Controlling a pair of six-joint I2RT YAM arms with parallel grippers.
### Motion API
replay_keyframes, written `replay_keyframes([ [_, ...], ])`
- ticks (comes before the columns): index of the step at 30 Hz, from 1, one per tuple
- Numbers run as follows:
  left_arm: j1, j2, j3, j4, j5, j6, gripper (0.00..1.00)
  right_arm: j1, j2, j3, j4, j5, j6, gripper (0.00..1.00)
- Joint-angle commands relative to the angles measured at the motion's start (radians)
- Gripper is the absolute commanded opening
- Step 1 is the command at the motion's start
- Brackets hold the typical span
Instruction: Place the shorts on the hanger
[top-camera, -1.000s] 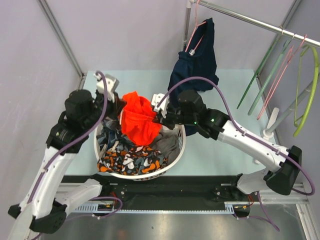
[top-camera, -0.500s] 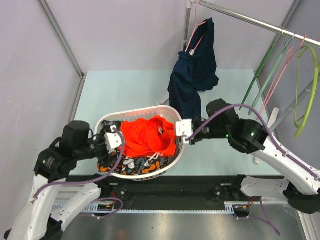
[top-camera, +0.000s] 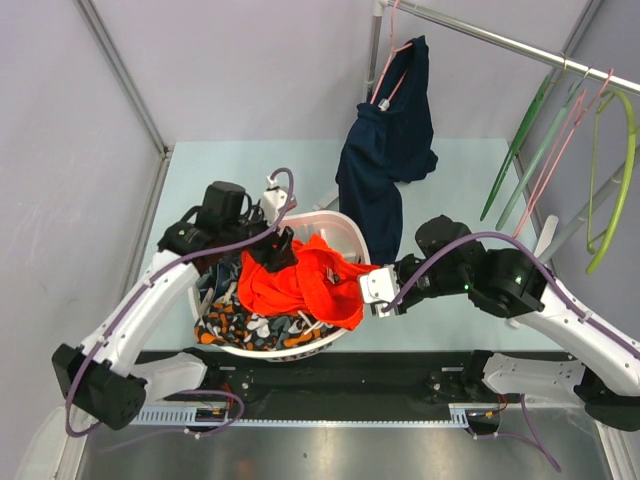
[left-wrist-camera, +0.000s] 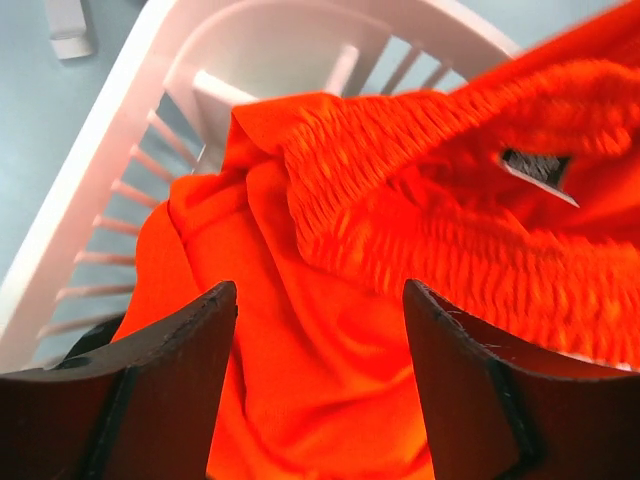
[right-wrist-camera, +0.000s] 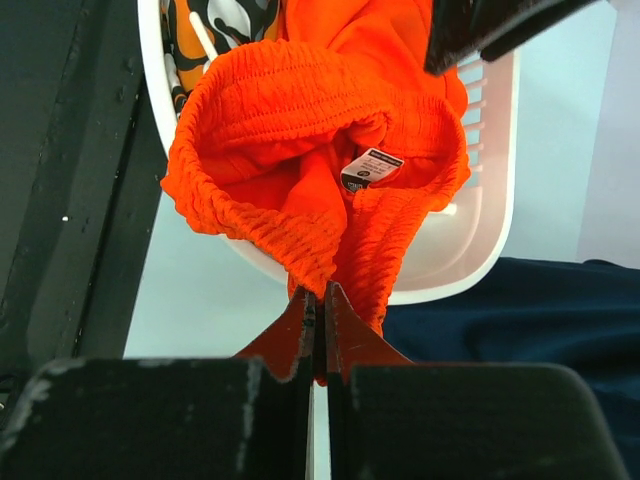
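Note:
The orange-red shorts (top-camera: 300, 285) lie bunched in the white basket (top-camera: 340, 228), with their waistband pulled out over its right rim. My right gripper (top-camera: 366, 286) is shut on the elastic waistband (right-wrist-camera: 300, 240) just outside the basket; its jaws (right-wrist-camera: 320, 296) are closed with orange fabric between them. My left gripper (top-camera: 275, 250) is open and hovers over the far left of the shorts (left-wrist-camera: 330, 380), with fabric showing between its fingers (left-wrist-camera: 170, 380). The dark green hanger (top-camera: 512, 152) hangs on the rail at the right, far from both grippers.
A navy garment (top-camera: 385, 150) hangs on a pink hanger from the rail (top-camera: 500, 40), just behind the basket. An orange-black-white patterned cloth (top-camera: 250, 325) lies in the basket's front. A pink hanger (top-camera: 560, 150) and lime-green hangers (top-camera: 620, 170) hang at the right.
The shorts went from lifted to lying in the basket. My left arm swung from the basket's near left to above its far side and is now open. My right gripper keeps its hold.

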Motion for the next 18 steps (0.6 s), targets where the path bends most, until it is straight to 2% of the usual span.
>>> replay_keyframes([
  [1,0.005,0.035,-0.037,0.166,0.054,-0.130,0.71,0.004,-0.033,-0.002,0.008,0.029,0.007,0.00],
  [11,0.004,0.109,-0.167,0.281,0.176,-0.240,0.58,0.002,-0.042,-0.026,0.036,0.058,0.035,0.00],
  [15,0.004,0.117,-0.189,0.322,0.277,-0.280,0.47,0.002,-0.045,-0.032,0.048,0.060,0.042,0.00],
  [18,0.004,0.114,-0.196,0.353,0.305,-0.300,0.47,-0.001,-0.045,-0.034,0.054,0.066,0.045,0.00],
])
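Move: The near-hand fold of the orange shorts' elastic waistband, where the left fingers will shut, lies about 5 cm to the right of the left hand, 1 cm back and 7 cm down. The label inside the band is some 12 cm right and 4 cm back of that hand, 9 cm below; the basket's far rim is 11 cm straight ahead, 8 cm below. From the right hand the fold lies roughly 15 cm left, 3 cm forward and 7 cm lower. With its fingers coming down astride the waistband's fold, the open left hand sinks about 6 cm and shifts some 4 cm right, its fingertips tipping about 20 degrees steeper downwards while the gripper closes partway, not yet shut. The right hand keeps its pinch on the opposite end of the band, almost still. ##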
